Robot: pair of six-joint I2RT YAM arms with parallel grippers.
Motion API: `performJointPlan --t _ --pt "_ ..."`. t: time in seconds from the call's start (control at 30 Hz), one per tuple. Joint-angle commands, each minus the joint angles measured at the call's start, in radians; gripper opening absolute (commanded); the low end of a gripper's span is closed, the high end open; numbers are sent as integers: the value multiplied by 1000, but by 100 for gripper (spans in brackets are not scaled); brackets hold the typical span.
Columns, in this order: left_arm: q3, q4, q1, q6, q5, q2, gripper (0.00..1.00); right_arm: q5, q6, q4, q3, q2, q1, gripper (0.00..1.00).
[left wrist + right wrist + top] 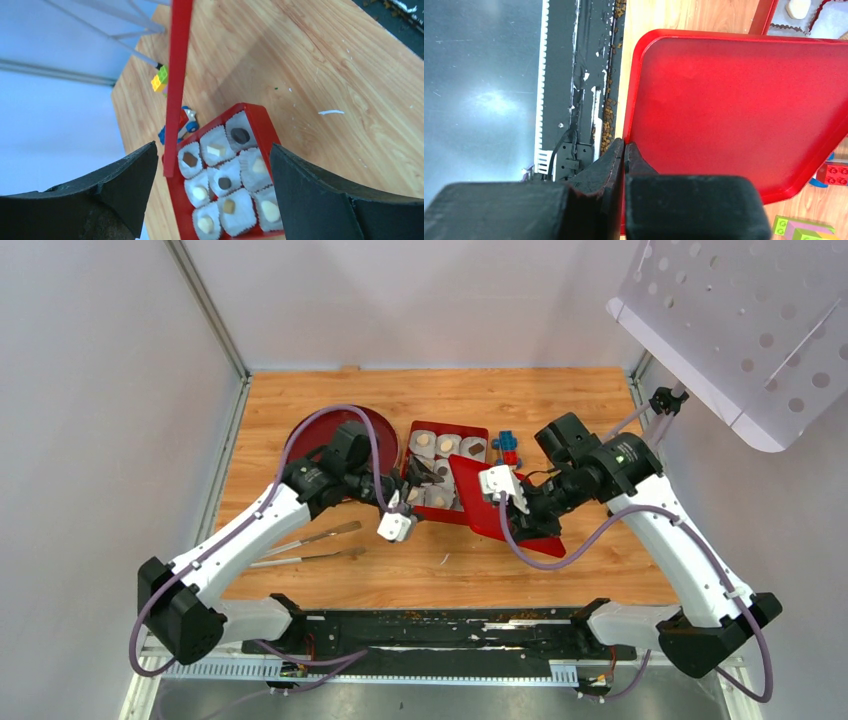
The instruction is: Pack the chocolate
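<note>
The chocolate [224,182] lies as dark, brown and cream lumps, one to each white paper cup of a red box [260,122], which also shows from above [447,425]. My left gripper [214,147] hangs open over the box with nothing between its fingers; from above it is over the box's near-left part [425,480]. My right gripper [625,145] is shut on the edge of the flat red lid [734,100]. It holds the lid [490,505] tilted at the box's right side, and the lid shows as a thin red edge [177,75] in the left wrist view.
A dark red plate [320,435] lies left of the box. Two metal tools [320,537] rest near the left arm. Coloured toy blocks [508,445] sit behind the lid. A black rail [450,625] runs along the near edge, and a white perforated panel [740,320] overhangs the back right.
</note>
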Motion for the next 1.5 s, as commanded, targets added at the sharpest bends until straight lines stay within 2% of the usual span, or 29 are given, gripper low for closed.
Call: performJointPlan --t 0.0,0.1,0.17,0.23,0.3,0.43,0.53,0.83,1.23,1.47 --pt "-31 138 -27 163 2 23 87 -80 6 -33 51 15 1 0" --pt "60 24 -35 190 10 99 69 -90 1 -25 60 22 1 0" --pt "89 8 -45 170 -6 129 63 -95 -3 -23 61 28 0 0" --pt "35 159 -58 101 -37 113 62 -100 -9 -22 63 35 1 0" --pt "-3 236 -66 71 -36 102 63 -102 -14 -21 69 42 1 0" --pt "33 194 -80 62 -20 145 60 -95 -22 -11 87 60 1 0" --pt "27 231 -87 30 -21 155 58 -96 -22 -6 101 74 1 0" --pt "92 231 -90 -52 -40 174 38 -89 -13 6 117 82 1 0" --pt "139 122 -90 -58 -42 186 27 -84 25 46 104 77 1 0" --pt "137 125 -90 -80 -51 179 24 -64 35 67 92 70 1 7"
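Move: Some 14 cm to the right of the empty left hand and a few centimetres lower, the red lid's middle hangs in the air. The right hand already pinches its near edge, with that middle about 9 cm ahead, 3 cm left and 5 cm below. The filled chocolate box lies 15 cm ahead of the left hand, 5 cm right and 23 cm down, or 24 cm ahead and 12 cm left of the right hand. The toy car is roughly 13 cm right of the box and 5 cm farther out. Reaching right about 5 cm and a little forward, with a brief 2 cm dip on the way, the left hand closes its wide-open fingers over the lid's left edge and pinches it from both faces, its wrist hardly turning. The right hand keeps its pinch on the near edge, eases about 2 cm left and slightly forward, then holds still, its squeeze slackening at the very end. ##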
